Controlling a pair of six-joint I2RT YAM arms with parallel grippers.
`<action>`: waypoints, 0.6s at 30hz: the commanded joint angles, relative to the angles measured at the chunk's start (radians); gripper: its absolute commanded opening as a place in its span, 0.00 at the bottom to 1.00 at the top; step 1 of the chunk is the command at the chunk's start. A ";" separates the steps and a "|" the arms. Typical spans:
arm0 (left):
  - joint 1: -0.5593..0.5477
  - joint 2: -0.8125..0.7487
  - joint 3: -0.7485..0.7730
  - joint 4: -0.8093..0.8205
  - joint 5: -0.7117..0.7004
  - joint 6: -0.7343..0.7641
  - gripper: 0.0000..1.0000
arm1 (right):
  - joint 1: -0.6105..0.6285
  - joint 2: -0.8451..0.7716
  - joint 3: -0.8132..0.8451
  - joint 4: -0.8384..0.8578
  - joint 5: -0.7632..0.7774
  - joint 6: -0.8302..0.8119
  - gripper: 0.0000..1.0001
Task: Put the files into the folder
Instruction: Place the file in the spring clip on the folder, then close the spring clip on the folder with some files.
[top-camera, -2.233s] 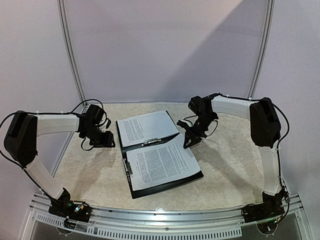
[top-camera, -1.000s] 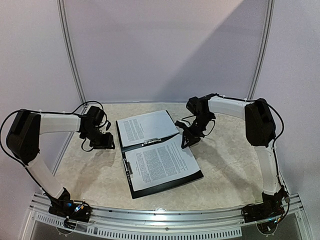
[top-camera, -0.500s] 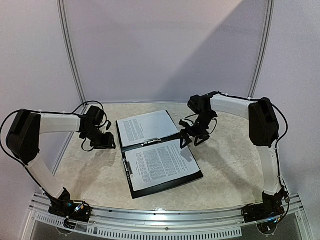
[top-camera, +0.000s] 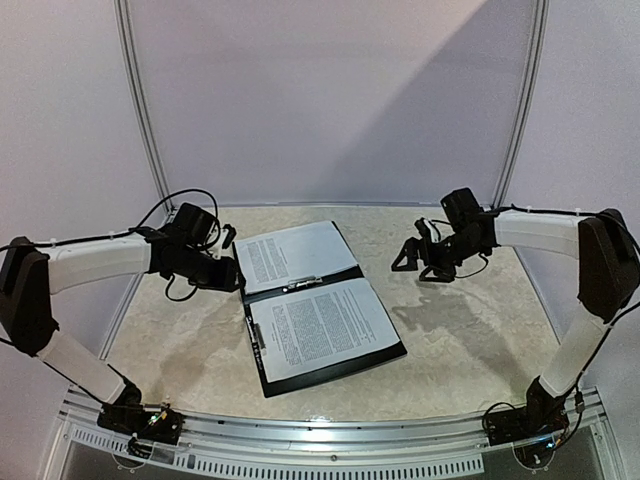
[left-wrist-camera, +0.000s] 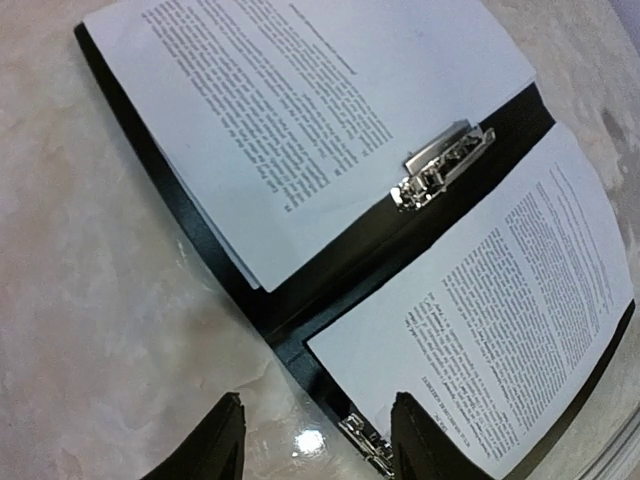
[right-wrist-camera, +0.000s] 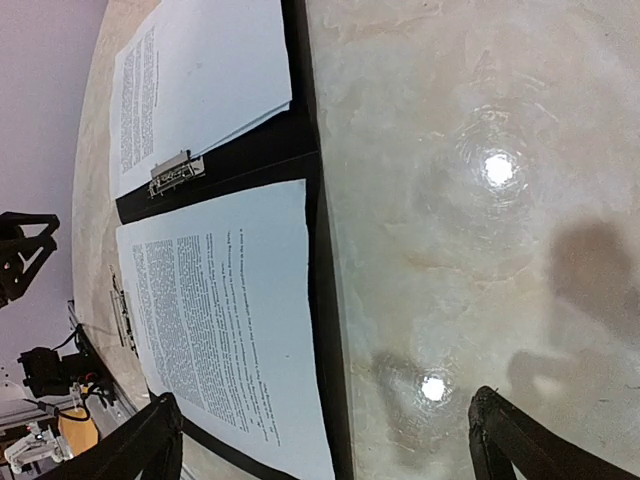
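The black folder lies open in the middle of the table. The files, white printed sheets, cover both halves: one stack on the far half and one on the near half. A metal clip sits on the spine. My left gripper hovers at the folder's left edge by the spine, open. In the left wrist view the left gripper has only the folder's edge and a second clip below its fingers. My right gripper stands wide open to the right of the folder, apart from it, holding nothing. In the right wrist view the right gripper looks down on the folder's right edge.
The marbled table is walled at the back and sides, with slanted metal frame posts. A metal rail runs along the near edge between the arm bases.
My right gripper has opened wide and pulled back to the right, away from the folder's right edge. The left arm has stretched slightly closer to the folder's left edge. The folder and files lie unchanged.
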 joint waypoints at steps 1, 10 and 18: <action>-0.053 -0.033 -0.013 -0.003 0.012 0.007 0.51 | 0.114 0.010 0.032 0.191 -0.116 0.090 0.99; -0.056 0.020 -0.087 0.059 0.040 -0.073 0.54 | 0.204 0.009 -0.062 0.398 -0.248 0.141 0.99; -0.057 0.040 -0.159 0.184 0.142 -0.130 0.54 | 0.236 -0.005 -0.071 0.363 -0.244 0.097 0.99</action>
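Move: The left hand goes for the near clip, about 8 cm back, 4 cm to its right and 9 cm below; the near file's middle is some 5 cm back and 19 cm right of that hand, the far clip about 8 cm ahead and 13 cm right. For the empty right hand, the near file's middle lies roughly 22 cm left, 10 cm back and 10 cm below, with the far clip some 28 cm left and 3 cm ahead. The right hand, fingers wide open and empty, sweeps about 11 cm left and 6 cm back from the bare table to above the folder's right side, climbing some 3 cm while its left side tips up and it swings counter-clockwise. Meanwhile the left hand, half open, first edges back and slightly right, then sinks about 4 cm as it keeps drawing back towards the near clip, its fingers tilting a little more steeply down. ##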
